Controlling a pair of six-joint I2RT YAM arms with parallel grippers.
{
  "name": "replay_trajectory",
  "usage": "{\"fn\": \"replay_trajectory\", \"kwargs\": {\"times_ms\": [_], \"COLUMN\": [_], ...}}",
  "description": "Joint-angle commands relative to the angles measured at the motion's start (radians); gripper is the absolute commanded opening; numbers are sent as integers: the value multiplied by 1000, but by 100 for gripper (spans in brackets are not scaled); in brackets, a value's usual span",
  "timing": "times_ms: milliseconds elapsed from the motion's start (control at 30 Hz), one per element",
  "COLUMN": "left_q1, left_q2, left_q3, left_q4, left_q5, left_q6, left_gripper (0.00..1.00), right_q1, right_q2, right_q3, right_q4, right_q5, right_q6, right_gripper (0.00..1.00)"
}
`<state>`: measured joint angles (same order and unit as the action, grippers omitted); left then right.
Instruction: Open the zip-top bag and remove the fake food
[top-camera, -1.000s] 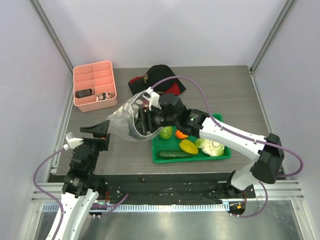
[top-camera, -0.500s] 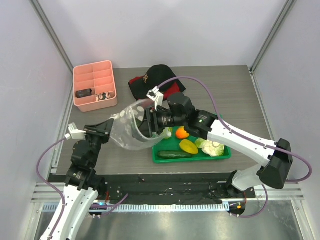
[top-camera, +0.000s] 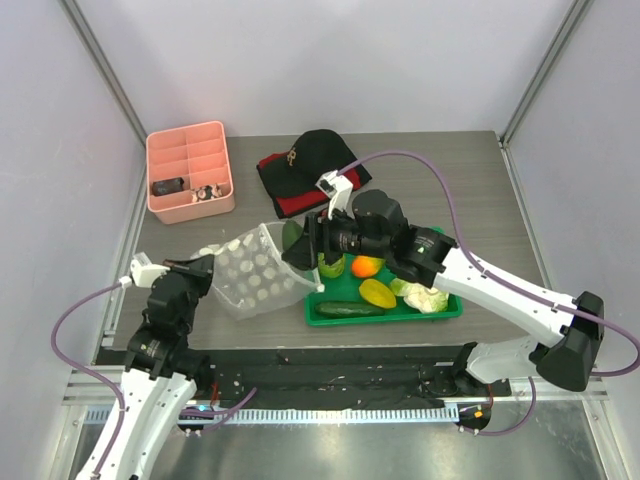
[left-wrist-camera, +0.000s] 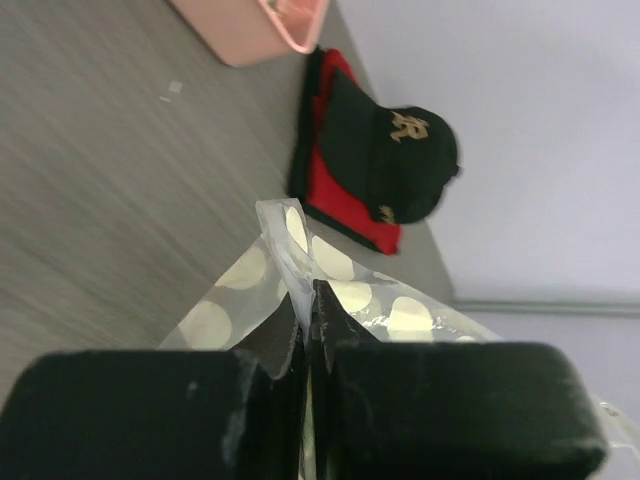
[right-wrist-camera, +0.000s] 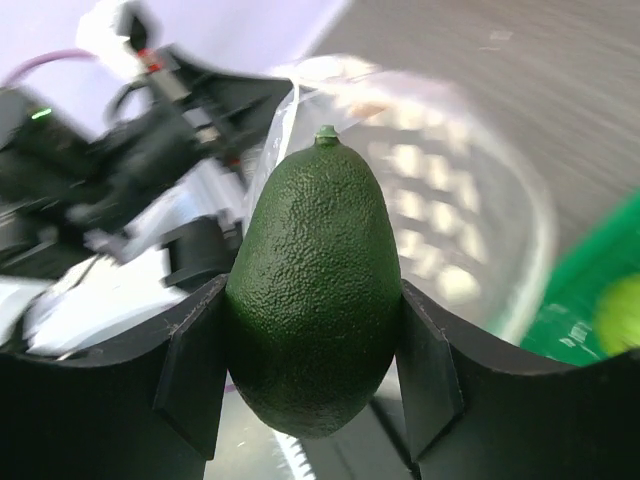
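The zip-top bag (top-camera: 255, 272), clear with pale dots, hangs above the table with its mouth facing right. My left gripper (top-camera: 203, 268) is shut on the bag's left edge; in the left wrist view the film (left-wrist-camera: 335, 270) is pinched between the closed fingers (left-wrist-camera: 345, 330). My right gripper (top-camera: 300, 245) hangs just outside the bag's mouth, shut on a dark green avocado (right-wrist-camera: 315, 290) that also shows from above (top-camera: 291, 235). More fake food lies in the green tray (top-camera: 400, 317): a cabbage (top-camera: 331, 266), an orange piece (top-camera: 366, 266), a yellow piece (top-camera: 377, 293), a cucumber (top-camera: 350, 310) and a whitish leaf (top-camera: 427, 298).
A pink divided box (top-camera: 189, 171) stands at the back left. A black and red cap (top-camera: 312, 160) lies behind the bag and shows in the left wrist view too (left-wrist-camera: 400, 160). The right arm reaches across above the green tray.
My left gripper has closed on the bag's edge. My right gripper has drawn back to the right out of the bag's mouth with the avocado, and the bag has sunk lower.
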<state>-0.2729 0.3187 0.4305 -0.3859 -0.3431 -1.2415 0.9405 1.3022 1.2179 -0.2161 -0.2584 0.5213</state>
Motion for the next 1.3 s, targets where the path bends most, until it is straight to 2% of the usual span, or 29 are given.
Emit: {"fn": "replay_trajectory", "kwargs": {"times_ms": [0, 167, 333, 400, 433, 500, 533, 633, 733, 767, 867, 900, 967, 1000, 1100, 1133, 1233, 1267], "left_q1": [0, 0, 1, 3, 3, 3, 3, 3, 3, 0, 1, -2, -20, -38, -181, -256, -382, -466], "left_q2": [13, 92, 183, 238, 256, 317, 335, 406, 448, 445, 395, 381, 359, 368, 410, 419, 439, 442], "left_q3": [60, 96, 117, 167, 191, 261, 283, 368, 482, 503, 524, 507, 479, 467, 476, 476, 491, 499], "left_q4": [-154, -258, -245, -255, -264, -332, -349, -404, -496, -492, -415, -388, -306, -303, -327, -327, -286, -269], "left_q5": [-238, -379, -459, -479, -485, -479, -447, -383, -301, -212, -33, 110, 208, 231, 153, 110, 29, 18], "left_q6": [69, 54, 103, 138, 155, 175, 189, 279, 355, 384, 451, 441, 419, 416, 438, 430, 416, 418], "left_gripper": [1, 0, 1, 13, 39, 64, 83, 95, 97, 97, 100, 100, 100, 100, 100, 100, 100, 100], "right_q1": [-6, -11, -11, -11, -12, -12, -11, -12, -14, -12, -25, -29, -32, -34, -32, -34, -34, -32], "right_q2": [-27, 11, 43, 48, 52, 74, 83, 117, 147, 152, 177, 181, 186, 184, 145, 132, 63, 33], "right_q3": [39, -27, -128, -161, -169, -185, -192, -215, -224, -227, -235, -236, -236, -239, -257, -264, -271, -271], "right_q4": [-190, -265, -304, -301, -298, -292, -289, -250, -227, -223, -212, -212, -212, -212, -215, -216, -241, -258], "right_q5": [308, 323, 353, 364, 373, 392, 399, 394, 400, 425, 458, 462, 475, 488, 522, 527, 545, 545], "right_q6": [-35, 19, 28, 13, 5, -21, -24, -33, -41, -46, -72, -76, -81, -81, -76, -78, -61, -46], "right_gripper": [1, 1, 1, 2, 2, 6, 8, 17, 22, 24, 38, 51, 66, 80, 100, 100, 100, 100]}}
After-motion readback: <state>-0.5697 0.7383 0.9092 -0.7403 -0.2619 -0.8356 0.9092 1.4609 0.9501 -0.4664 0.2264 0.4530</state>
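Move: Below and to the right of the right hand, about 11 cm right, 3 cm ahead and 22 cm down, is the tray spot for its avocado; the green cabbage lies 5 cm beyond and 3 cm left of that spot, the cucumber 5 cm nearer and 1 cm right. For the left hand, pinching the bag, bare table for it lies 16 cm down, 4 cm right, 1 cm back; the pink organizer is 23 cm ahead, 4 cm left, 14 cm down. Bringing the still-held avocado out from the bag's mouth, the right hand drops some 22 cm and goes right about 11 cm, its fingers tipping downward, then opens over the tray between cabbage and cucumber. Meanwhile the left hand draws the bag left and down, lets go, then rises and sweeps about 15 cm back to the right with open fingers, turning clockwise above the bag. ##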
